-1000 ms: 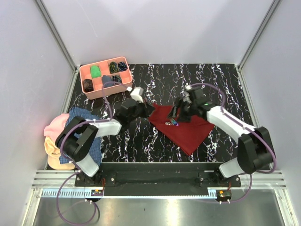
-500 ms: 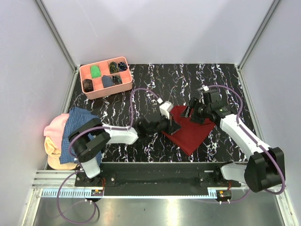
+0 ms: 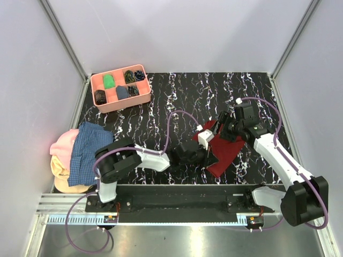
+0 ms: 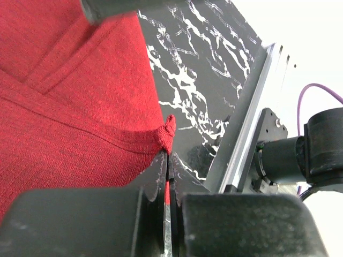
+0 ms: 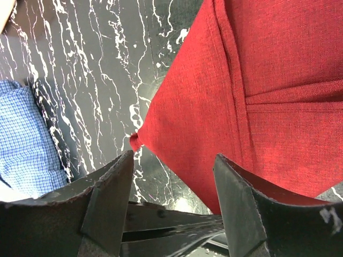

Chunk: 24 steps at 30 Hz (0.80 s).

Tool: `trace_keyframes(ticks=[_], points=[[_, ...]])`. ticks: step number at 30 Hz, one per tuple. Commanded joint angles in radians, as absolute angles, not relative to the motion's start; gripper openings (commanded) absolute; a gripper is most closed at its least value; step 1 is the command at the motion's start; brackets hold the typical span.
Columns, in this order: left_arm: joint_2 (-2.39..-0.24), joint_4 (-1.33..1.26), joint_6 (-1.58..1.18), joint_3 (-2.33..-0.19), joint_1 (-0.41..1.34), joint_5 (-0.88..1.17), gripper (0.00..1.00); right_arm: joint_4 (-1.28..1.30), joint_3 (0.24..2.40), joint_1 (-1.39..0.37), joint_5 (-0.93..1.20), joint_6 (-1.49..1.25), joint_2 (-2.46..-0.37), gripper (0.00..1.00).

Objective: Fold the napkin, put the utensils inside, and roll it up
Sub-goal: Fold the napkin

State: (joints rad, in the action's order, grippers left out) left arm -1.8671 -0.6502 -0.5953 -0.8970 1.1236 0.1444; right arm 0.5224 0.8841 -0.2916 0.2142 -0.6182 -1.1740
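Observation:
The dark red napkin (image 3: 229,150) lies folded on the black marbled table, right of centre. My left gripper (image 3: 210,158) reaches across from the left and is shut on one pinched corner of the napkin (image 4: 169,130), held just above the table near the front rail. In the left wrist view the two fingers (image 4: 158,176) press together with red cloth between them. My right gripper (image 3: 221,128) hovers open over the napkin's far edge (image 5: 241,91), holding nothing. The utensils are hidden.
A pink compartment tray (image 3: 119,87) stands at the back left. A blue checked cloth (image 3: 91,145) lies over a pink cloth (image 3: 60,143) and a tan one (image 3: 60,172) at the left edge. The metal front rail (image 4: 251,126) runs close to the held corner.
My left gripper has carried the napkin corner rightward and toward the front, folding the cloth over the utensils, which no longer show. The right gripper has backed off to the right.

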Motion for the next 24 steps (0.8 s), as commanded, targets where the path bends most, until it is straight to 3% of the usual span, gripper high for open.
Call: trace_keyframes(ticks=[1,10,15,19,24], points=[[-1.917,-0.713,-0.61,-0.942,1.147,0.152,0.0,0.541,0.884,-0.288,0.198,-0.617,-1.15,0.7],[-1.985,-0.683,-0.623,-0.982,1.17,0.201,0.0,0.543,0.876,-0.288,0.193,-0.623,-1.161,0.7],[-1.999,-0.653,-0.603,-1.009,1.18,0.227,0.09,0.548,0.871,-0.285,0.176,-0.617,-1.144,0.7],[-1.994,-0.652,-0.594,-1.016,1.183,0.253,0.29,0.56,0.868,-0.288,0.153,-0.618,-1.128,0.7],[-1.903,-0.632,-0.568,-0.991,1.181,0.223,0.66,0.595,0.862,-0.282,0.134,-0.627,-1.111,0.72]])
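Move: The left hand still pinches the napkin's raised corner; the spot where it will be laid, the folded napkin's near end, is about 3 cm back, 2 cm right and 5 cm below. The napkin's middle lies some 6 cm ahead and 4 cm right of that hand, its left corner roughly 10 cm ahead and 9 cm left. From the right hand the near end lies about 14 cm back, 2 cm left and 11 cm lower. Keeping its pinch on the napkin corner, the left hand first lowers it about 4 cm towards the folded cloth's near end, easing back and slightly right. It then lets go, fingers opening to a bit over half wide while the hand creeps farther back and right and rises about a centimetre. ##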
